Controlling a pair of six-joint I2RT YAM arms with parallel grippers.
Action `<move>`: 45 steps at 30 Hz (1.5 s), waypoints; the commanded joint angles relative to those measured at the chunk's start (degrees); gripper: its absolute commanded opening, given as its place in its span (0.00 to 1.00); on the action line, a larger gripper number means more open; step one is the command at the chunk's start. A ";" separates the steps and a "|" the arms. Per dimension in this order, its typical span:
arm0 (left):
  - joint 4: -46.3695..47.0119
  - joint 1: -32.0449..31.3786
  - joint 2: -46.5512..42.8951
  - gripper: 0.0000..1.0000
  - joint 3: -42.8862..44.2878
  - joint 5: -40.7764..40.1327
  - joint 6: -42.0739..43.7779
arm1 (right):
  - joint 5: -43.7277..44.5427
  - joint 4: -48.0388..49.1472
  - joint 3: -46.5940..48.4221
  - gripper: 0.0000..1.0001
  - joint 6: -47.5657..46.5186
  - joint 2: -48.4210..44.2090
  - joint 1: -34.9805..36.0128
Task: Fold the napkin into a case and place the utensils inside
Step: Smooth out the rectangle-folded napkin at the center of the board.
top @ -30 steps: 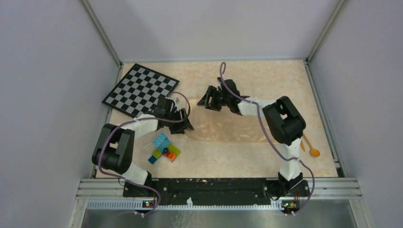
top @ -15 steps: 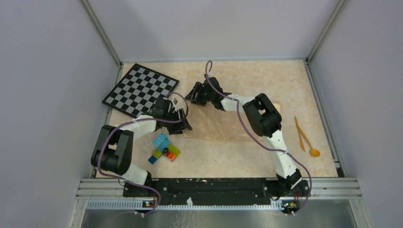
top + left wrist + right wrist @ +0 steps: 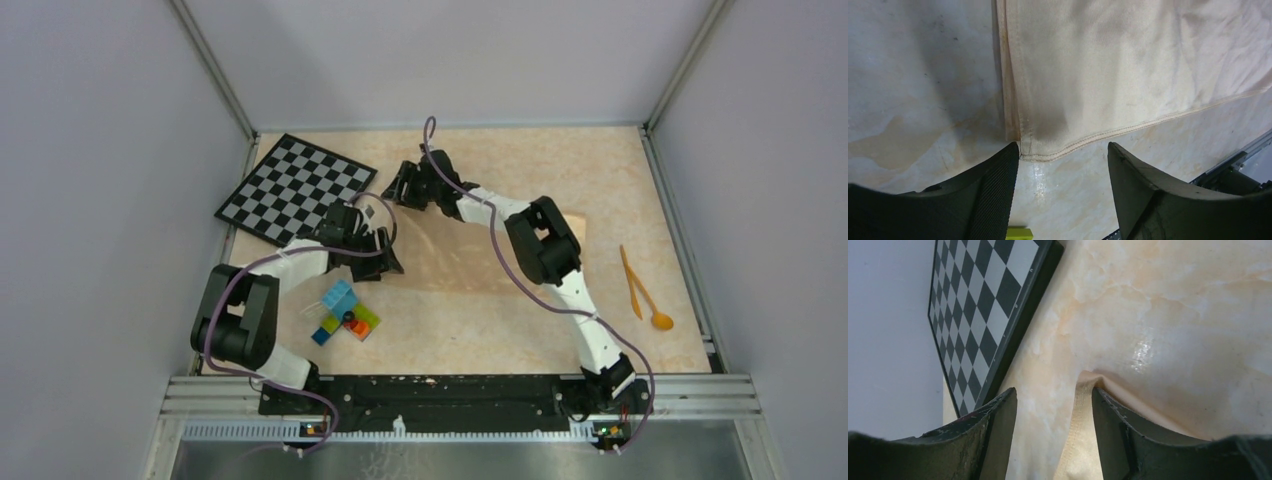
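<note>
The peach napkin (image 3: 455,262) lies flat in the middle of the table, not shaped into a case. My left gripper (image 3: 390,265) is open at its near-left corner. In the left wrist view that corner of the napkin (image 3: 1128,65) sits just ahead of the open left gripper (image 3: 1063,150), by the left finger (image 3: 993,195). My right gripper (image 3: 398,190) is open at the far-left corner. There a raised edge of the napkin (image 3: 1083,440) lies between the jaws of the right gripper (image 3: 1054,392), against the right finger (image 3: 1118,440). The orange utensils (image 3: 636,285), one a spoon (image 3: 660,320), lie at the right edge.
A checkered board (image 3: 295,188) lies at the far left, close to the right gripper, and shows as the checkered board (image 3: 988,315) in the right wrist view. A cluster of toy bricks (image 3: 342,312) sits just near of the left gripper. Walls enclose the table on three sides.
My right arm has swung left and farther back, from mid-table to the napkin's far-left corner. The left arm has barely moved.
</note>
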 commanded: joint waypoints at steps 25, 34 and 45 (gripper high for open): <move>44.99 0.14 22.31 0.73 17.84 5.88 -13.57 | -27.28 0.20 -45.16 0.75 -12.81 -34.88 -36.97; 42.63 1.20 30.98 0.73 25.16 -2.75 -6.90 | -29.37 4.95 -49.25 0.75 -14.33 -33.42 -48.88; 34.66 3.92 39.22 0.76 33.66 -3.46 -1.20 | -24.49 -1.56 -44.74 0.75 -19.68 -29.34 -53.61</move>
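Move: Beyond the left hand, about 21 cm ahead and some 1 cm right, is the napkin's far-left corner; the chessboard's middle lies 23 cm ahead and 25 left, the toy blocks 12 back and 11 left. For the right hand, the far-right corner is some 46 cm right and 4 back, with the utensils 15 cm right of and 22 nearer than that corner. Both hands are roughly 3 cm above these. Leaving the napkin's far-left corner, the right hand rises about 4 cm, sweeps some 44 cm right over the cloth and sinks to its far-right corner, opening farther and turning about 20 degrees clockwise. The left hand lifts off the near-left corner, arcs roughly 25 cm forward and slightly right, then down by the far-left edge, its fingers staying open and tilting flatter. ##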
